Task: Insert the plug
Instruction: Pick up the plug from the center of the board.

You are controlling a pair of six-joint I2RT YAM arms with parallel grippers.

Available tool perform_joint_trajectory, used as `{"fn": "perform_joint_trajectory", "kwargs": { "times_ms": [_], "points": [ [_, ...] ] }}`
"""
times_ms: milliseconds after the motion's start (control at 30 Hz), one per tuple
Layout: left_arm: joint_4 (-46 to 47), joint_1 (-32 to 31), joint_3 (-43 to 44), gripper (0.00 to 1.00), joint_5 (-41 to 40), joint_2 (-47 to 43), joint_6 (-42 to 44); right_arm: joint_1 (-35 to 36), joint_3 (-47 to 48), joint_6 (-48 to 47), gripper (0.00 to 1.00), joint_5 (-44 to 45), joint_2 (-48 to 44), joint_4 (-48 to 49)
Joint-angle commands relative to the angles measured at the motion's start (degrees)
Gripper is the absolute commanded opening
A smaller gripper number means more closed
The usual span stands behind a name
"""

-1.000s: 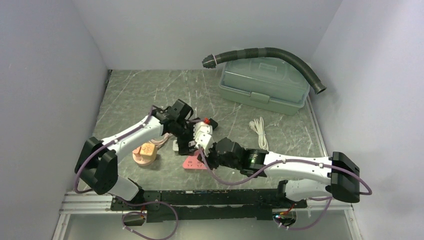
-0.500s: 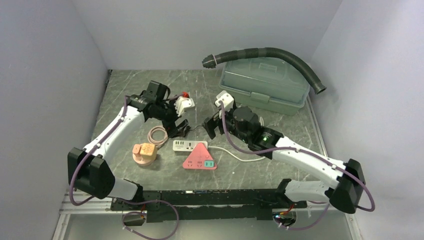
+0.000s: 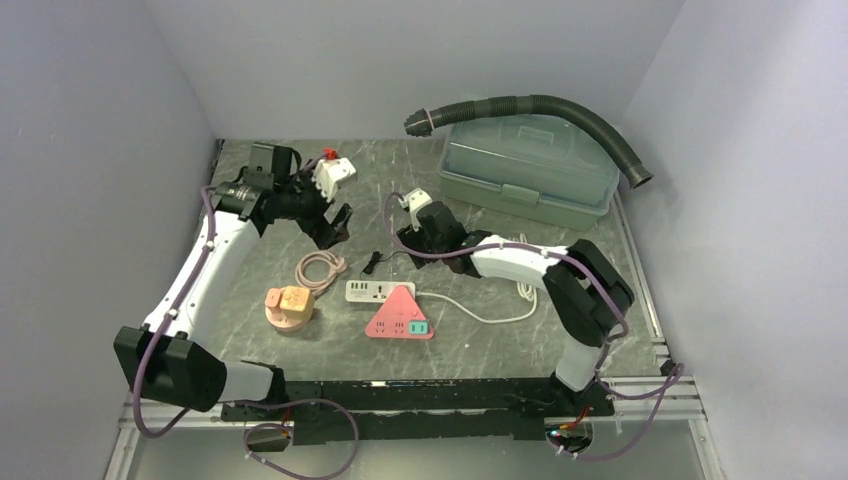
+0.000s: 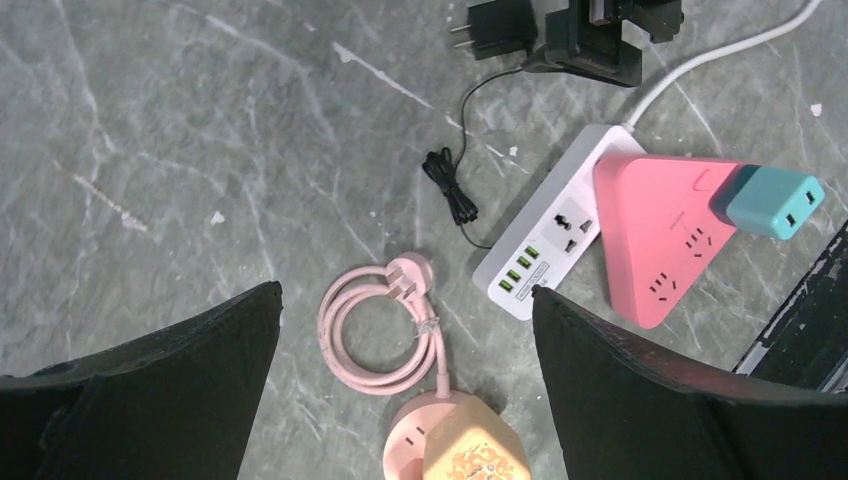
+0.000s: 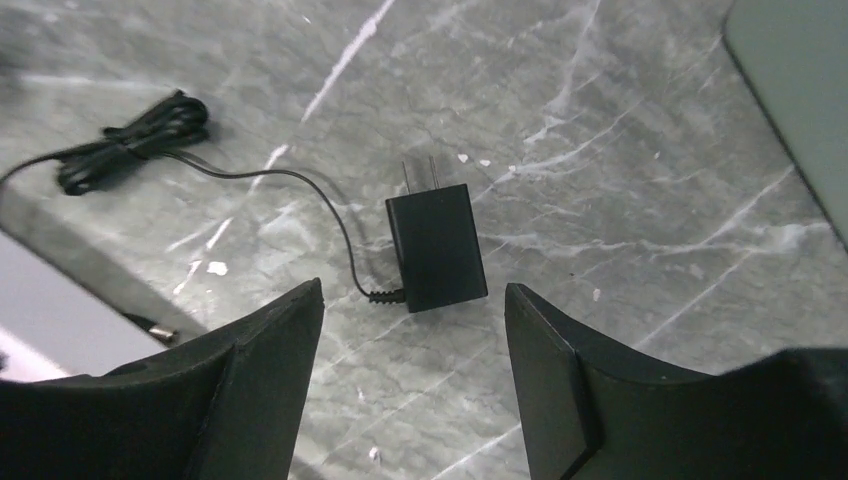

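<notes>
The black plug point(image 5: 435, 247) lies flat on the marble table with its two prongs pointing away, and its thin cord runs to a small coil point(image 5: 135, 140). My right gripper point(image 5: 412, 300) is open and hovers just behind the plug without touching it. The plug also shows in the left wrist view point(image 4: 497, 25). The white power strip point(image 3: 375, 291) and the pink triangular strip point(image 3: 400, 315) lie at centre front. My left gripper point(image 3: 335, 222) is open, empty and raised at the back left, above the pink cord coil point(image 4: 385, 330).
A teal adapter point(image 4: 775, 200) sits in the pink strip. A pink round socket with an orange cube point(image 3: 288, 305) stands front left. A green toolbox point(image 3: 525, 170) with a black corrugated hose point(image 3: 560, 108) on it is at the back right. The white strip's cord point(image 3: 480, 312) runs right.
Both arms have left the power strips. The left arm swung up and to the back left. The right arm moved to the back middle and folded in above the black plug.
</notes>
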Motion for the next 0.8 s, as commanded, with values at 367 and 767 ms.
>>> {"fn": "perform_joint_trajectory", "kwargs": {
  "times_ms": [367, 767],
  "points": [
    [-4.23, 3.24, 4.72, 1.00, -2.07, 0.51, -1.72, -2.02, 5.82, -0.32, 0.55, -2.55, 7.58, 5.01],
    [-3.13, 3.28, 1.76, 1.00, -3.14, -1.80, -0.71, -3.15, 7.36, -1.19, 0.39, -3.34, 10.68, 3.51]
  ]
}}
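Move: The black plug adapter lies about 3 cm ahead of the right hand, 1 cm to its left and some 4 cm below. At about that same lower level, the bundled black cord is about 11 cm to the hand's left and level with it. The white power strip sits some 7 cm back and 9 cm left, the pink socket about 12 cm back and 5 cm left. From the left hand, the plug is roughly 6 cm ahead, 17 cm right and 19 cm below. Down first, then forward and again down, the right hand eases onto the black plug, about 4 cm lower and 3 cm farther out in all, with its attitude nearly unchanged. The fingers narrow from well open until the pads meet the plug's two sides. The empty left hand drifts about 2 cm to its left, fingers wide. ##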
